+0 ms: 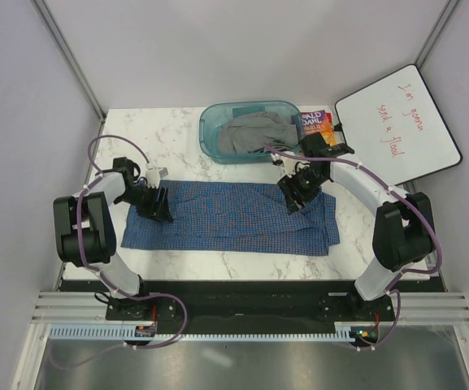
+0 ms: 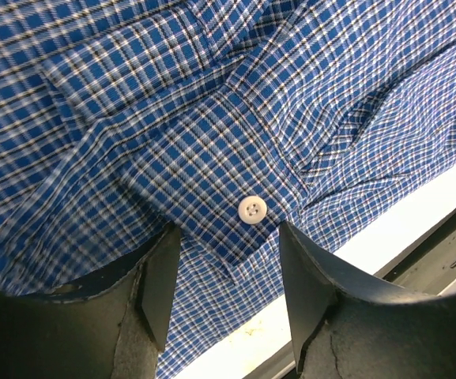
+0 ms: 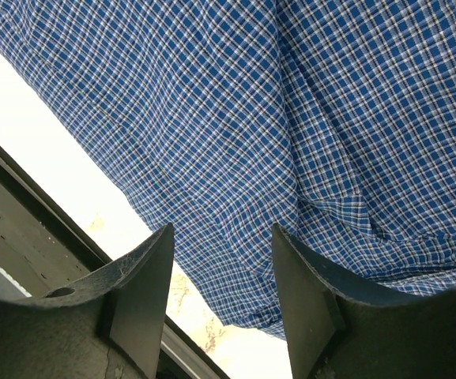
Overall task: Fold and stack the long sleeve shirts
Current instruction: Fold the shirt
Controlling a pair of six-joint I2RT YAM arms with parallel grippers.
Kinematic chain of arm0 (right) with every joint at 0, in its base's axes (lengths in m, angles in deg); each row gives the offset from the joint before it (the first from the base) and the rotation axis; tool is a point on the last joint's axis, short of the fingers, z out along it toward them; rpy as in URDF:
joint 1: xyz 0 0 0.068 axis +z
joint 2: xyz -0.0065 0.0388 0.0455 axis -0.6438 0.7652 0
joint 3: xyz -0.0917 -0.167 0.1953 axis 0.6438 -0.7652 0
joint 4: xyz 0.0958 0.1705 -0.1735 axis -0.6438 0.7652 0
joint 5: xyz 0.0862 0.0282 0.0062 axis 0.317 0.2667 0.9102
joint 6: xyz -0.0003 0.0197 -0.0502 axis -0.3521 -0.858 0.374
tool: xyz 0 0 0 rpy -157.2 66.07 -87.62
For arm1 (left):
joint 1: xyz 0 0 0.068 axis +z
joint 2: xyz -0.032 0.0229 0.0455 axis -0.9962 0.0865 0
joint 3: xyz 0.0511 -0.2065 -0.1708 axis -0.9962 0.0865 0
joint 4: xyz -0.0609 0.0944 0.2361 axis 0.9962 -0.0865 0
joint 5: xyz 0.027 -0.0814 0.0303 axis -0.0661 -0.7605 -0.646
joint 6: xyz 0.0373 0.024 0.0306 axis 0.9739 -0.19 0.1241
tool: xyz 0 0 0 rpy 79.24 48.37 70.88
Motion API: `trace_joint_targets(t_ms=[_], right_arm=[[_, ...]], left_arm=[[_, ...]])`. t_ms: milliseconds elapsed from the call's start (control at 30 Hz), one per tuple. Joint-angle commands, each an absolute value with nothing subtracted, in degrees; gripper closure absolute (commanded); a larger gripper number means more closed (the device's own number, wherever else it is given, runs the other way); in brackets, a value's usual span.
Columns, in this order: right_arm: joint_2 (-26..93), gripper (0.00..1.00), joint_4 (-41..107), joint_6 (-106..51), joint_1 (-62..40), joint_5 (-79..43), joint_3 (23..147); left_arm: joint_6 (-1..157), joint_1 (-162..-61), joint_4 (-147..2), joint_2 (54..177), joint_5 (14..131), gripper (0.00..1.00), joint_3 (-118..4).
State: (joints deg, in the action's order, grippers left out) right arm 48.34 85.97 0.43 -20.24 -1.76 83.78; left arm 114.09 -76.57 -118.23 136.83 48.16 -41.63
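One long sleeve shirt [image 1: 234, 219], blue fine-checked, lies flat on the marble table [image 1: 161, 130] as a long strip. My left gripper [image 1: 159, 207] hovers low over its left part. In the left wrist view the left gripper [image 2: 228, 264] stands open, and a sleeve cuff [image 2: 204, 174] with a white button [image 2: 251, 209] lies just beyond the tips. My right gripper [image 1: 297, 195] is over the shirt's right part. In the right wrist view the right gripper [image 3: 221, 268] is open above the cloth [image 3: 251, 118] near its hem, with nothing between the fingers.
A teal bin [image 1: 210, 130] holding a grey garment [image 1: 254, 134] stands at the back. A book [image 1: 315, 126] and a whiteboard [image 1: 397, 126] lie to its right. The table's near edge runs just below the shirt.
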Motion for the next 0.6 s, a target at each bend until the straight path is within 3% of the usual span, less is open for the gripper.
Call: trace_joint_targets(t_ms=[0,100,200,233,300,433,567], right_arm=[[47.13,0.40,86.26,1.23,-20.56,-1.38,83.68],[47.22,0.40,86.35,1.41,-20.65,-1.38,83.86],[47.04,0.40,86.44,1.59,-20.65,-1.55,83.86],[47.04,0.40,86.44,1.67,-20.65,-1.55,83.77],[47.21,0.40,86.44,1.67,-20.65,-1.55,83.77],[47.22,0.41,86.44,2.02,-20.74,-1.73,83.51],[47.39,0.41,86.53,2.20,-20.74,-1.99,83.33]], left_arm=[[111.99,-77.04,-118.54,139.10,48.39,0.41,-43.22],[112.08,-77.04,-118.54,139.64,47.17,0.45,-43.66],[112.08,-77.04,-118.63,138.42,45.76,0.58,-43.92],[112.16,-77.04,-118.54,138.15,45.67,0.66,-44.18],[112.51,-77.04,-118.72,136.75,45.93,0.72,-44.45],[113.74,-77.04,-121.17,134.46,46.10,0.98,-45.76],[115.59,-76.95,-124.86,133.49,47.94,0.98,-47.78]])
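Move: The sleeve cuff with the white button lies right between the left gripper's parted fingertips, about 1 cm below them and 1 cm to the right. The folded shirt's near edge runs roughly 8 cm back from this gripper, its left edge some 9 cm to the left and level with it, both about 2 cm below. From the right gripper the cuff is around 32 cm left, 1 cm back and 7 cm down. Shut the left gripper fully on the buttoned cuff, bunching the cloth between the fingertips. Sink only about half a centimetre first, hold that height while the half-open fingers close, then start straight up by about 1.5 cm, keeping the pinch, with almost no turn of the wrist. ##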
